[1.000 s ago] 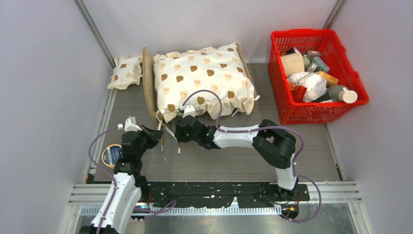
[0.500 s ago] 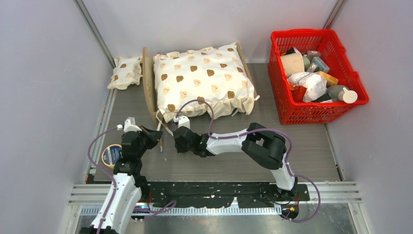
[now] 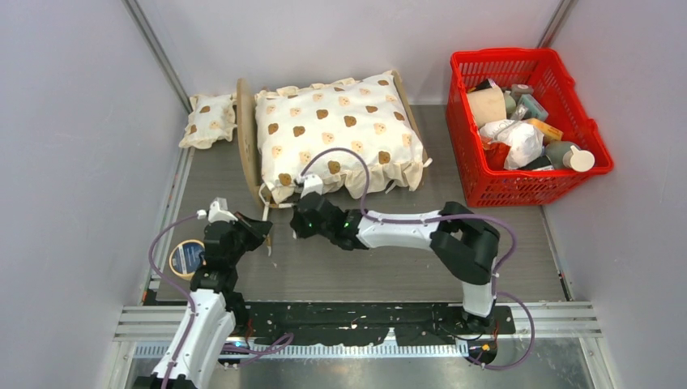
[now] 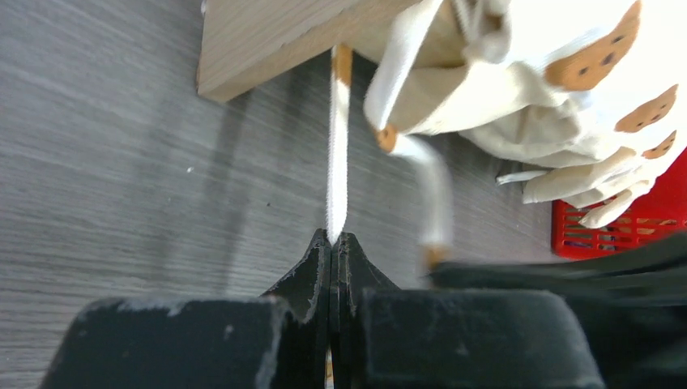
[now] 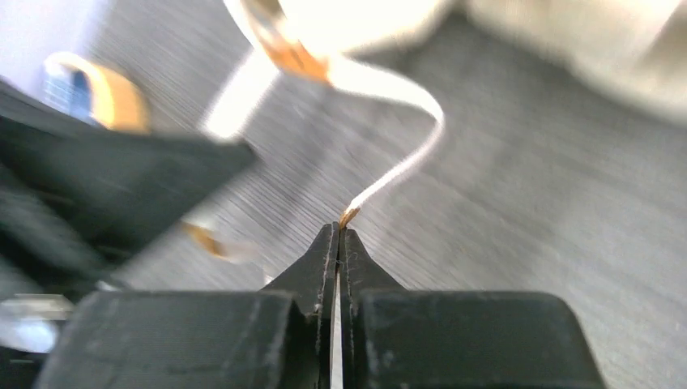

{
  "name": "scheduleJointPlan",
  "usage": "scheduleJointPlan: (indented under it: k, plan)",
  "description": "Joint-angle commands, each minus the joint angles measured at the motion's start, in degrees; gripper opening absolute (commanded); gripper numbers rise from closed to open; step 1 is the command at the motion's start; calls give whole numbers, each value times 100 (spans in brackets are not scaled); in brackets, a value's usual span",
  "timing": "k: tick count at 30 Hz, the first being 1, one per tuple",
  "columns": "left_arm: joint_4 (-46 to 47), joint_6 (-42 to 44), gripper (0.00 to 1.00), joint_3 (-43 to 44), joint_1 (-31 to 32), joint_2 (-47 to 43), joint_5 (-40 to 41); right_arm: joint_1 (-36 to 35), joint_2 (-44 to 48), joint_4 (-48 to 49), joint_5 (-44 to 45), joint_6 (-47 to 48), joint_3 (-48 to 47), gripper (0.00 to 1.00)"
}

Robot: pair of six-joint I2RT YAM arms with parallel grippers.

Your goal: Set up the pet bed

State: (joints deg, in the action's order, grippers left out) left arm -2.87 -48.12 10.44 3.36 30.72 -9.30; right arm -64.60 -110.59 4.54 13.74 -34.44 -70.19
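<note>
The pet bed [image 3: 245, 138], a light-wood frame, stands at the back with a cream bear-print cushion [image 3: 340, 134] lying on it. From the cushion's near-left corner hang two white tie ribbons. My left gripper [image 3: 261, 231] [image 4: 333, 237] is shut on one ribbon [image 4: 336, 162], which runs taut up to the wooden frame corner [image 4: 267, 40]. Just to its right, my right gripper [image 3: 296, 227] [image 5: 339, 228] is shut on the brown-tipped end of the other ribbon [image 5: 405, 166], which curls up towards the cushion.
A small bear-print pillow [image 3: 209, 120] lies left of the headboard. A red basket [image 3: 458, 121] full of items stands at the back right. A tape roll [image 3: 186, 258] lies beside the left arm. Grey walls close in both sides.
The right gripper has closed from partly open onto the ribbon end, after dipping towards the near left and coming back. The left gripper has stayed shut on its ribbon.
</note>
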Motion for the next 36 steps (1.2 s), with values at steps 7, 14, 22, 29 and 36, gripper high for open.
scheduleJointPlan:
  k: [7, 14, 22, 29, 36]
  plan:
    - [1003, -256, 0, -562, 25, -500, -304, 263, 288, 920, -927, -979, -2032, 12]
    - [1911, -447, 0, -1002, 27, -708, -481, 256, -605, -146, -1422, -1364, -3389, 20]
    - [2378, -505, 0, -1087, 27, -524, -549, 277, -631, -1499, -1643, -903, -3686, 44]
    - [1395, -64, 0, -350, 30, -652, 129, 284, 368, -1140, -854, -543, -2394, 47]
    - [340, 748, 0, 650, -5, -365, 1500, 207, 1274, 1210, -210, -220, -49, 47]
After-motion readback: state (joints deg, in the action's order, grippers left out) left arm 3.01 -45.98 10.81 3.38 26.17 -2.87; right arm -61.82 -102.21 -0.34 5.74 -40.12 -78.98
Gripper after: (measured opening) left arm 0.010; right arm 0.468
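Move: My right hand, still pinching the tip of its strap, is bound across my left hand's strap, whose middle is about 7 cm to its left, 3 cm ahead and 2 cm higher. The headboard leg the straps come from is some 8 cm ahead of that hand and 8 cm left, about level; the cushion's near corner is 6 cm ahead and 4 cm left. For my left hand, keeping its strap pinched, the headboard leg lies about 8 cm ahead, 2 cm left and slightly below. I whip my right hand up some 24 cm, carrying its strap left over my left hand's strap, then open the fingers to let it go; the hand sweeps about 11 cm left before coming back down and right, ending open roughly 13 cm above its start. My left hand keeps its pinch, tips its fingers up about 10 degrees, then lifts about 4 cm with a small shift left and forward at the end. ##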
